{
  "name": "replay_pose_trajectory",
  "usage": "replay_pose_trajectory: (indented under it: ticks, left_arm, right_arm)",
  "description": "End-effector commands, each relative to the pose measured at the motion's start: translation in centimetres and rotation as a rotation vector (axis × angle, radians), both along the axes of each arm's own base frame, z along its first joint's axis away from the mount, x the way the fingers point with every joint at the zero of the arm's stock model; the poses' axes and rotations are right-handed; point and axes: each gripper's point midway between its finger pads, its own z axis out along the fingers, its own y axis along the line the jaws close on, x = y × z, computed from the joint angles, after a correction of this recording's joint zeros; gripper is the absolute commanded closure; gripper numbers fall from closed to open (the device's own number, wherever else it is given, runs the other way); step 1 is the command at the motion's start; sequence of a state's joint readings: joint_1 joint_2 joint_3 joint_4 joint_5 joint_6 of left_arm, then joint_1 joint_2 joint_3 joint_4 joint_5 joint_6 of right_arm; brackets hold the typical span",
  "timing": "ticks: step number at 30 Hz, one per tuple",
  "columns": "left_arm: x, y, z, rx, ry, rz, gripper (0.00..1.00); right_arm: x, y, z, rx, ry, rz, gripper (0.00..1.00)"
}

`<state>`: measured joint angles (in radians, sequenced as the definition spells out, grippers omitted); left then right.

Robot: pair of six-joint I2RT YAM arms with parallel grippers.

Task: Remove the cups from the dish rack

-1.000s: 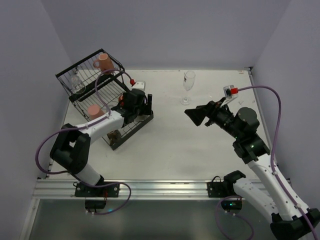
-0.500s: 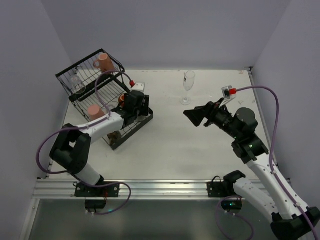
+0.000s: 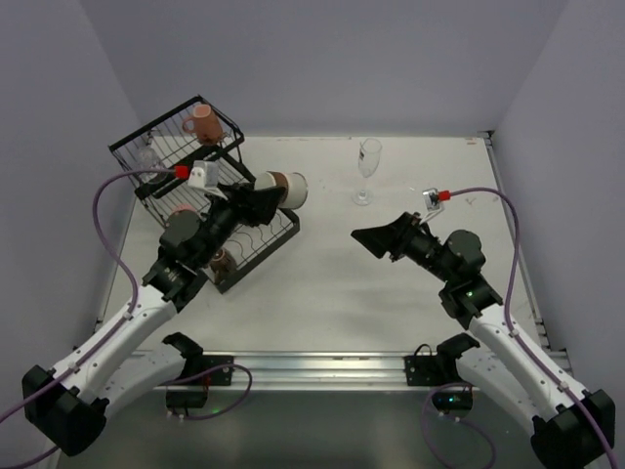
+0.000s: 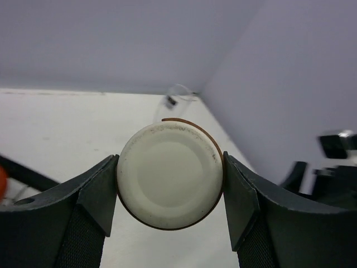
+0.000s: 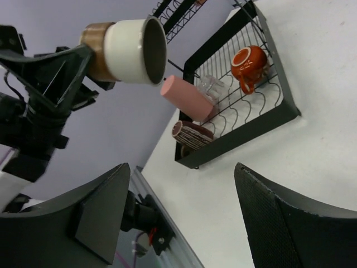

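Observation:
My left gripper (image 3: 264, 197) is shut on a brown cup with a cream rim and base (image 3: 285, 188) and holds it in the air above the right corner of the black dish rack (image 3: 283, 234). In the left wrist view the cup's cream base (image 4: 170, 174) fills the gap between the fingers (image 4: 97, 192). A pink mug (image 3: 203, 124) sits on the raised basket. In the right wrist view the tray (image 5: 279, 114) holds an orange-red mug (image 5: 249, 62), a salmon tumbler (image 5: 187, 98), a clear glass (image 5: 211, 87) and a striped brown cup (image 5: 193, 134). My right gripper (image 3: 376, 239) is open and empty over the table.
A clear stemmed glass (image 3: 368, 166) stands upright on the white table at the back centre, beyond my right gripper. The walls close in at the left, back and right. The metal rail (image 3: 322, 366) with the arm bases runs along the near edge.
My left arm has drawn back out of the rack and risen, lifting the brown and cream cup clear of the tray. My right gripper has shifted slightly nearer and left.

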<state>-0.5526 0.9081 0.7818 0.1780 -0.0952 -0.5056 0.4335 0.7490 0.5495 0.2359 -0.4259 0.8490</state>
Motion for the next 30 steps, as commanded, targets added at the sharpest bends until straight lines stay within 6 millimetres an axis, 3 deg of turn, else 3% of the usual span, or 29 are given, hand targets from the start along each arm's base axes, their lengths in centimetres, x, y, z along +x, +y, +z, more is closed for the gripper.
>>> replay_pose_trajectory:
  ticks: [1,3,8,16,20,21,26,28,29,30]
  left_arm:
    - [-4.6,-5.4,1.6,-0.274,-0.024,-0.38,0.66]
    - [-5.5,-6.2,1.2,-0.347,0.013,-0.452,0.66]
    - [-7.7,-7.7,3.0,-0.431,-0.018,-0.623,0.67]
    - [-10.9,-9.4,4.5,-0.466,-0.037,-0.745,0.66]
    - [-11.0,-10.3,3.5,-0.453,-0.006,-0.756,0.66]
    - [-10.8,-10.7,2.9,-0.445,0.011,-0.76,0.66]
    - [-11.1,-11.7,2.0,-0.418,0.018,-0.77,0.57]
    - [-11.2,-11.9,1.8,-0.412,0.02,-0.769,0.53]
    - [-11.1,-11.9,1.7,-0.406,0.018,-0.769,0.44]
    - [-11.2,-12.0,1.5,-0.4,0.023,-0.772,0.35]
  right_arm:
    - [-1.5,0.6,3.6,0.191,-0.055,0.054,0.23]
    - [-2.3,0.9,4.2,0.223,-0.084,0.096,0.25]
    - [-4.7,2.5,5.2,0.249,-0.129,0.272,0.23]
    - [-4.7,2.6,4.9,0.245,-0.118,0.234,0.21]
    - [-5.5,2.8,5.9,0.243,-0.158,0.27,0.24]
    - [-5.7,2.9,6.0,0.246,-0.162,0.278,0.28]
    - [-5.6,2.8,6.1,0.262,-0.156,0.267,0.77]
    - [-5.6,2.7,6.1,0.259,-0.154,0.264,0.88]
    - [-5.5,2.6,6.1,0.263,-0.154,0.253,1.0]
    - [-5.5,2.5,6.1,0.262,-0.152,0.243,1.0]
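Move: The brown-and-white cup, already in the left gripper, has its middle about 2 cm right of that hand point. The waiting right gripper lies some 21 cm right, 6 cm back and 6 cm below the left hand; from the right hand the cup is about 19 cm left, 7 cm ahead and 6 cm up. The wine glass stands about 27 cm ahead and 4 cm right of the right hand, 15 cm lower. From the left hand, the orange cup is 14 cm ahead, 8 cm left and 21 cm below. The right fingers shut on the near rim of the brown-and-white cup, apparently pinching its wall, after that hand backs about 5 cm, rises as much, drifts left and turns slightly counter-clockwise. The left hand keeps its grip and brings the cup roughly 15 cm right and back to it, swinging some 40 degrees clockwise with its left side rolling down. ##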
